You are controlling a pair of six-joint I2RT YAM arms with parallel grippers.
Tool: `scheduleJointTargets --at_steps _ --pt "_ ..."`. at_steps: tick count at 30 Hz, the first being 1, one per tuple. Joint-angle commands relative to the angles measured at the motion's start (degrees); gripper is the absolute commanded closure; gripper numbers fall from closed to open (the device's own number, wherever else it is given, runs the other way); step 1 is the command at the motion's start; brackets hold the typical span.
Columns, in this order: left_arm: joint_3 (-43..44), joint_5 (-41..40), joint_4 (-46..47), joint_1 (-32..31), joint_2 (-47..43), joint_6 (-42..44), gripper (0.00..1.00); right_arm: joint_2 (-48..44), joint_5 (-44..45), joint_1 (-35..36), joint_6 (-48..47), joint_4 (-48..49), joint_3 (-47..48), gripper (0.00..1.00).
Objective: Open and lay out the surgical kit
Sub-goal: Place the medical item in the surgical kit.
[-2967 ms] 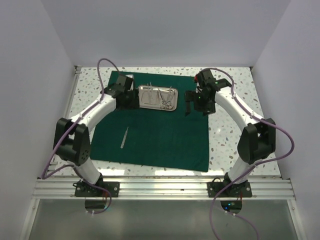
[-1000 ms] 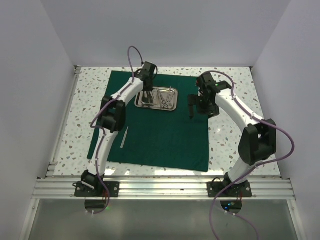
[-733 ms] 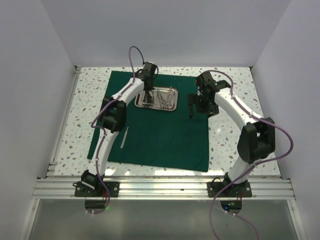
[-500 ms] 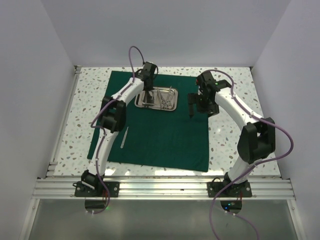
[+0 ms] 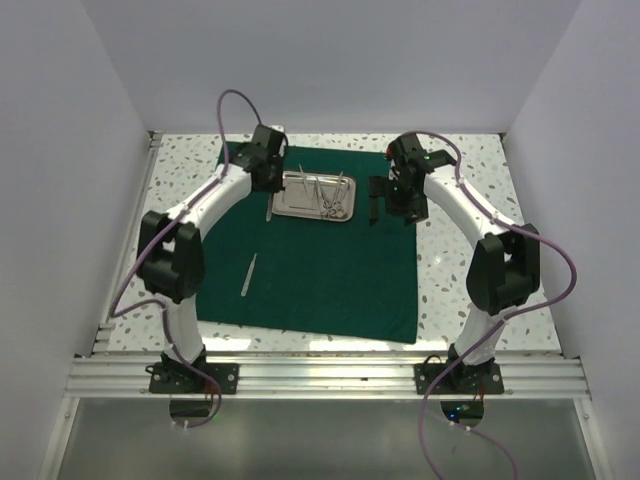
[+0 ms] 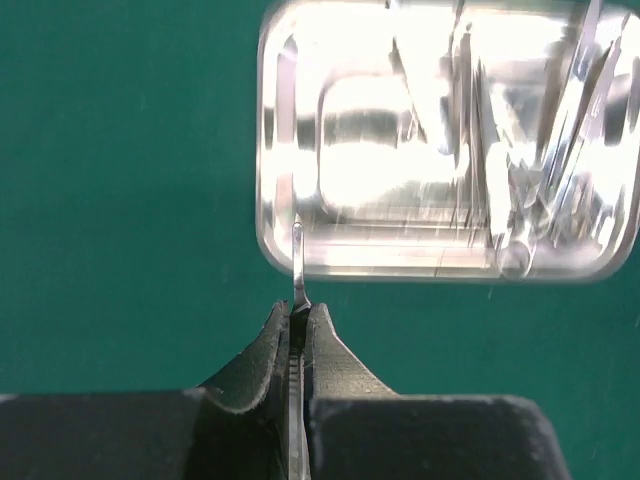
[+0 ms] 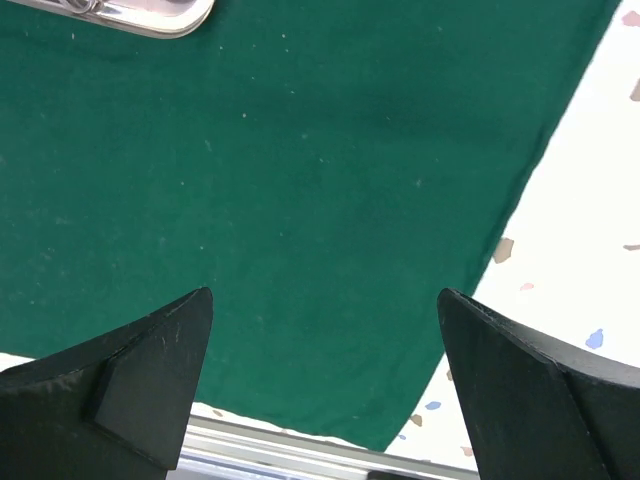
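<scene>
The surgical kit is laid open: a dark green cloth (image 5: pixel 320 270) is spread flat with a shiny steel tray (image 5: pixel 310 216) at its far side. Ring-handled instruments (image 5: pixel 332 196) lie in the tray's right half. One thin silver tool (image 5: pixel 249 273) rests on the cloth at the left. My left gripper (image 5: pixel 269 186) hangs just left of the tray. In the left wrist view the left gripper (image 6: pixel 297 310) is shut on a thin silver instrument (image 6: pixel 297 262) whose tip points at the tray (image 6: pixel 420 268). My right gripper (image 5: pixel 372 208) hovers open right of the tray, over the cloth (image 7: pixel 300 180).
Speckled white tabletop (image 5: pixel 404 254) borders the cloth on all sides. White walls close in the left, right and back. An aluminium rail (image 5: pixel 320 372) runs along the near edge, past the cloth's front hem (image 7: pixel 300 452).
My left gripper closed on a thin instrument in the tray and has swung left off the tray with it. The right gripper shifted slightly left and stayed open.
</scene>
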Motion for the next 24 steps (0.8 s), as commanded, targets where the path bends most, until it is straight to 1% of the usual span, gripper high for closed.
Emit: scheduleJointTargets --at_steps 1,2,3,4,5,7,10,14,15,16,17,18,19,20,21,22,23,24 --pt "-17.3 2.9 4.0 -0.3 -8.9 1.0 1.0 1.7 -3.8 -0.3 0.5 0.5 2.9 0.02" --pt "-20.2 2.6 4.3 -0.2 -12.1 0.5 1.0 2.0 -4.2 -0.2 0.6 0.6 2.9 0.02" --pt "-22.9 2.5 4.4 -0.2 -13.4 0.2 1.0 2.3 -4.4 -0.3 0.9 0.7 2.9 0.02" --pt "-27.7 2.6 4.9 -0.2 -14.5 -0.5 1.0 2.4 -4.9 -0.3 1.0 0.9 2.9 0.02" --pt "-29.9 2.6 5.3 -0.2 -16.7 -0.9 1.0 2.4 -5.3 -0.2 1.0 0.9 2.7 0.02" --pt "-35.2 2.9 6.4 -0.3 -18.4 -1.8 1.0 2.2 -5.9 -0.3 1.3 1.4 2.5 0.02" --pt "-39.6 3.4 7.8 -0.2 -20.6 -2.7 1.0 1.5 -6.2 -0.3 1.4 1.3 1.7 0.02" --pt "-41.9 3.5 8.6 -0.2 -21.1 -3.1 1.0 -0.1 -5.7 -0.3 1.1 1.3 -0.1 0.02" --pt "-41.6 3.2 8.3 -0.2 -20.9 -3.0 0.94 -0.5 -5.5 -0.2 1.0 1.3 -0.4 0.02" --pt "-40.5 3.2 7.9 -0.2 -20.7 -2.9 0.84 -0.8 -5.5 -0.3 1.0 1.3 -0.7 0.01" --pt "-39.7 3.2 7.6 -0.3 -20.6 -2.8 0.6 -1.5 -5.1 -0.3 1.0 1.3 -1.3 0.02" --pt "-38.7 3.2 7.4 -0.2 -20.4 -2.7 0.51 -1.9 -4.9 -0.2 0.9 1.2 -1.6 0.02" --pt "-36.2 3.1 6.7 -0.2 -20.4 -2.4 0.39 -2.3 -4.7 -0.3 0.8 1.2 -1.9 0.02" --pt "-34.5 2.9 6.2 -0.2 -19.7 -2.3 0.19 -2.7 -4.4 -0.2 0.7 1.1 -2.3 0.02" --pt "-32.7 2.5 5.8 -0.3 -19.3 -2.2 0.09 -3.4 -3.8 -0.3 0.6 1.1 -2.6 0.02" --pt "-28.5 2.4 5.1 -0.2 -18.5 -1.9 0.06 -3.7 -3.6 -0.2 0.5 1.0 -3.1 0.02" --pt "-26.2 2.4 4.9 -0.2 -16.5 -1.8 0.03 -4.1 -3.3 -0.2 0.4 1.1 -3.4 0.02" --pt "-23.9 2.5 4.3 -0.2 -15.2 -1.6 0.03 -4.7 -2.7 -0.3 0.3 0.9 -3.4 0.02"
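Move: The left gripper holds a slim medical item. Its spot on the drape is beside the instrument already laid out, some 18 cm back, 6 cm left and 12 cm below. The tray's middle lies about 8 cm ahead, 11 cm right and 11 cm below that gripper, its remaining instruments some 18 cm right and 8 cm ahead at that height. From the right hand the laid-out instrument is about 41 cm left, 7 cm back and 12 cm below. Bring the left gripper, its hold on the item kept, back about 18 cm from the tray towards the laid-out instrument, sinking some 11 cm and drifting left, while the fingers tip steeper towards the drape. Open wide there to let go of the item beside its neighbour, then lift the empty fingers about 4 cm and start forward again. ##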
